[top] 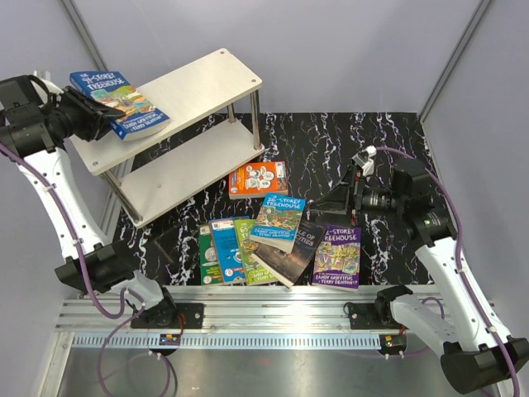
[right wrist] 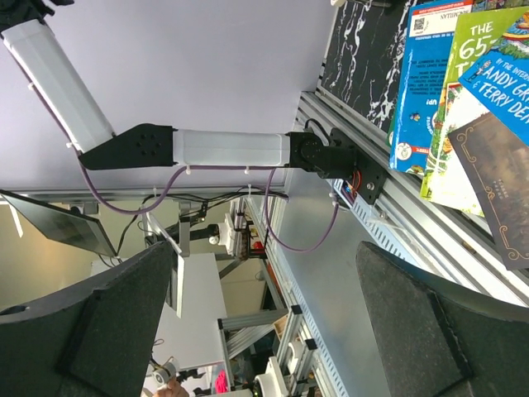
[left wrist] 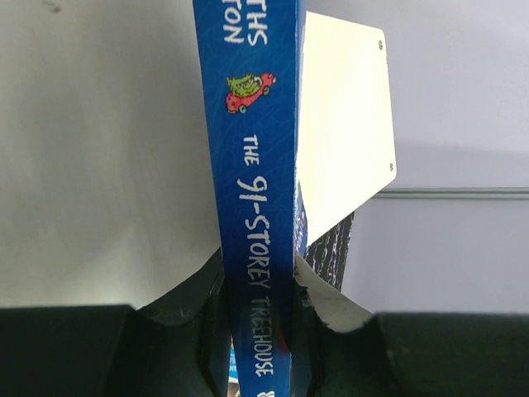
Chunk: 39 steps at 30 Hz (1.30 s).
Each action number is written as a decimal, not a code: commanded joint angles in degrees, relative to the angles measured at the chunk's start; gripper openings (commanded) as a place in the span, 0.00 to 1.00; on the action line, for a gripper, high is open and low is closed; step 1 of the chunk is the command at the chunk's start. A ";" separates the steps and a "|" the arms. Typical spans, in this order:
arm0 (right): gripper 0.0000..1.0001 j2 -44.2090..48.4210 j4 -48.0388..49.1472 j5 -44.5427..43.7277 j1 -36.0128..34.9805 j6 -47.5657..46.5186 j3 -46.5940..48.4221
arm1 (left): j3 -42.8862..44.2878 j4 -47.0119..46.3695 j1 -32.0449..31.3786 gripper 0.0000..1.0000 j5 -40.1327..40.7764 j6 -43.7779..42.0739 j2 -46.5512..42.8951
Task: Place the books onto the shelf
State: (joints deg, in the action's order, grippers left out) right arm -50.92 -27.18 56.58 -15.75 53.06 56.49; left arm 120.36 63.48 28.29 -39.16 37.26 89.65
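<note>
My left gripper (top: 97, 114) is shut on a blue "91-Storey Treehouse" book (top: 120, 102), held over the left end of the shelf's (top: 198, 83) top board. In the left wrist view the book's spine (left wrist: 256, 190) runs between the jaws of the gripper (left wrist: 260, 339), with the pale board (left wrist: 99, 165) behind it. I cannot tell whether the book touches the board. Several books lie on the marbled mat: an orange one (top: 258, 179), a teal one (top: 279, 222), a dark one (top: 299, 250) and a purple one (top: 337, 256). My right gripper (top: 335, 198) hovers open above them, holding nothing (right wrist: 264, 331).
The shelf's lower board (top: 194, 169) carries nothing that shows. More overlapping books (top: 225, 252) lie near the mat's front edge, also seen in the right wrist view (right wrist: 446, 91). An aluminium rail (top: 273, 310) runs along the near side. Grey walls enclose the table.
</note>
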 commanded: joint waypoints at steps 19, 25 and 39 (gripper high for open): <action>1.00 3.63 -1.73 2.22 -0.42 -1.90 -4.55 | 11.83 20.36 4.92 0.21 2.41 -11.33 5.27; 1.00 4.16 -2.62 2.13 -0.51 -2.34 -5.34 | 9.20 19.57 5.28 0.20 3.73 -11.77 4.75; 1.00 4.51 -3.49 1.52 -0.42 -3.14 -6.13 | 8.49 21.24 5.81 0.56 1.45 -12.21 5.54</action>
State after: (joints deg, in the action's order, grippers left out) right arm -47.24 -29.93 57.08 -15.77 50.94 50.68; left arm 128.73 78.61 33.80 -36.16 26.09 95.44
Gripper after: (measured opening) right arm 0.994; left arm 0.543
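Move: The left gripper already pinches the 91-Storey book by its spine; the book's middle lies about 2 cm ahead of the hand point. The book's place, the left end of the shelf's top board, is some 2 cm back, 3 cm left and 5 cm below. From the hand, the board's bare middle lies about 9 cm right and 1 cm ahead, its right end about 25 cm right and 9 cm ahead. From the idle right hand, the book's place is roughly 14 cm ahead, 41 cm left and slightly higher. Draw the left gripper back about 3.5 cm over the top board while lowering the pinched book, fingers tipping down slightly. Then slide left some 3 cm and a little forward towards the board's left end, and open the fingers partway, still sinking, to let go of the spine. Let the empty, open right hand sink about 3 cm and ease back slightly. ##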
